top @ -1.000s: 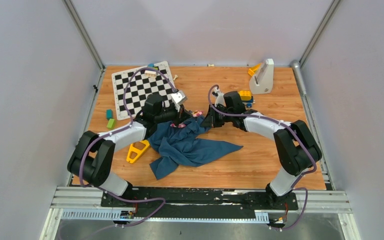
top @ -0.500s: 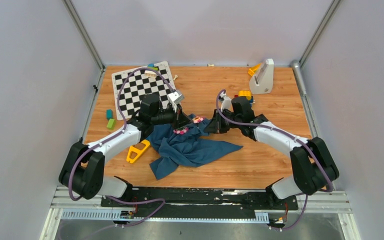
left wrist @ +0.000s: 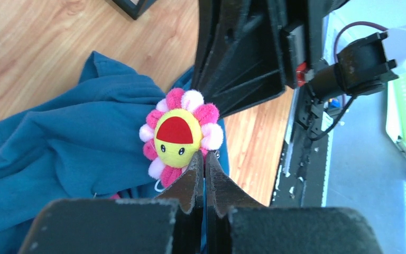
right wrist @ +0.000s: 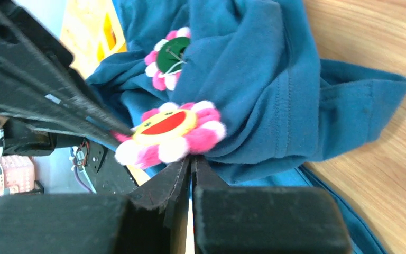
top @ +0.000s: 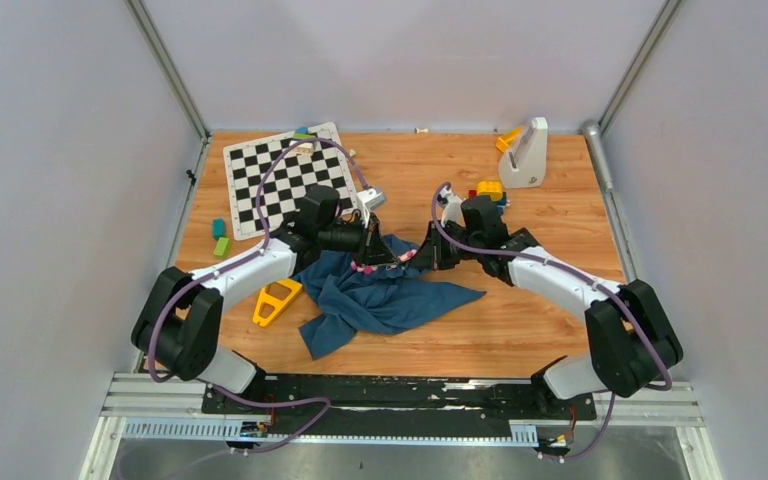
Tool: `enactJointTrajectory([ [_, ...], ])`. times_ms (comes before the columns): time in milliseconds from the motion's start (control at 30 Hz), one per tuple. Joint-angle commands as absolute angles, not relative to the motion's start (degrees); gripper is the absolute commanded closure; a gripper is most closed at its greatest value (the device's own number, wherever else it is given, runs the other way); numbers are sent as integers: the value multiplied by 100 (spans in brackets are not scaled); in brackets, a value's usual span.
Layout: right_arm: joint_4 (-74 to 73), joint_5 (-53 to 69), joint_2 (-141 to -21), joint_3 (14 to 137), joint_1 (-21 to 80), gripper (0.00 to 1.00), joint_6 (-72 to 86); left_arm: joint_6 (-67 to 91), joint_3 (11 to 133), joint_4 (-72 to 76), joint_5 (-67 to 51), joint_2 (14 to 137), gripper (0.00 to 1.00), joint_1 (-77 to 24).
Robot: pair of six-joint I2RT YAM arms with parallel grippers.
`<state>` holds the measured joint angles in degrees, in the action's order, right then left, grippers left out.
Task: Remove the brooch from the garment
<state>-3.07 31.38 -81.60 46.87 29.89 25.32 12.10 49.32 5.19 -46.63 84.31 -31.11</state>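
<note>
The blue garment (top: 380, 300) lies crumpled mid-table. The brooch (right wrist: 168, 57), pink and white petals round a dark green centre, rests on a fold of it, near my left gripper (top: 388, 257). A plush flower (left wrist: 178, 136) with a yellow smiling face and the same petals hangs between both grippers. The left gripper (left wrist: 204, 156) is shut, its tips pinching this flower's lower edge. My right gripper (right wrist: 191, 159) is shut too. Its tips meet just under the flower (right wrist: 169, 132), where the garment (right wrist: 275, 79) folds; a sliver of blue shows between them.
A chessboard mat (top: 285, 178) lies at the back left, with small green blocks (top: 220, 238) beside it. A yellow plastic piece (top: 275, 300) sits by the garment's left edge. A white stand (top: 528, 152) and toy bricks (top: 490, 190) are at the back right.
Both grippers have come towards the near side and closer together. The smiling flower and the garment's top fold moved with them.
</note>
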Motion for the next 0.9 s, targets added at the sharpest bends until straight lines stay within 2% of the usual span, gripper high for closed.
enactJointTrajectory([
  [0,-444,2636,-8297,4816,2832,96,2801,1599,5362,90,-5271,8583,100,-3173],
  [133,-457,2681,-8420,4790,2765,94,2777,1701,5443,-139,-5385,8603,100,-3173],
  [300,-432,2690,-8116,4650,2758,64,2453,1718,5593,-560,-5226,8621,100,-3152],
  [433,-224,2546,-7540,4247,2753,51,2260,1716,5609,-606,-5198,8563,100,-3129],
  [667,733,2732,-6590,3487,2771,44,2076,1749,5795,-819,-5242,8409,100,-3120],
  [800,1693,3015,-6104,2954,2884,34,1705,1737,6129,-1286,-5182,8218,100,-3120],
  [867,2141,3096,-5855,2762,2961,32,1406,1693,6344,-1551,-5165,8113,100,-3119],
])
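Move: The left fingers already hold the brooch, its middle about 3 cm to the right of that hand and level with it. From the right hand the brooch lies some 3 cm to the left and 1 cm higher. Counted from the left hand, the green-centred flower is roughly 6 cm left, 3 cm ahead and 9 cm below. The bulk of the garment is about 5 cm left, 2 cm back and 11 cm below that hand. The right hand dips, opens and withdraws some 4 cm rightward, rising, while the left keeps pinching the brooch. ##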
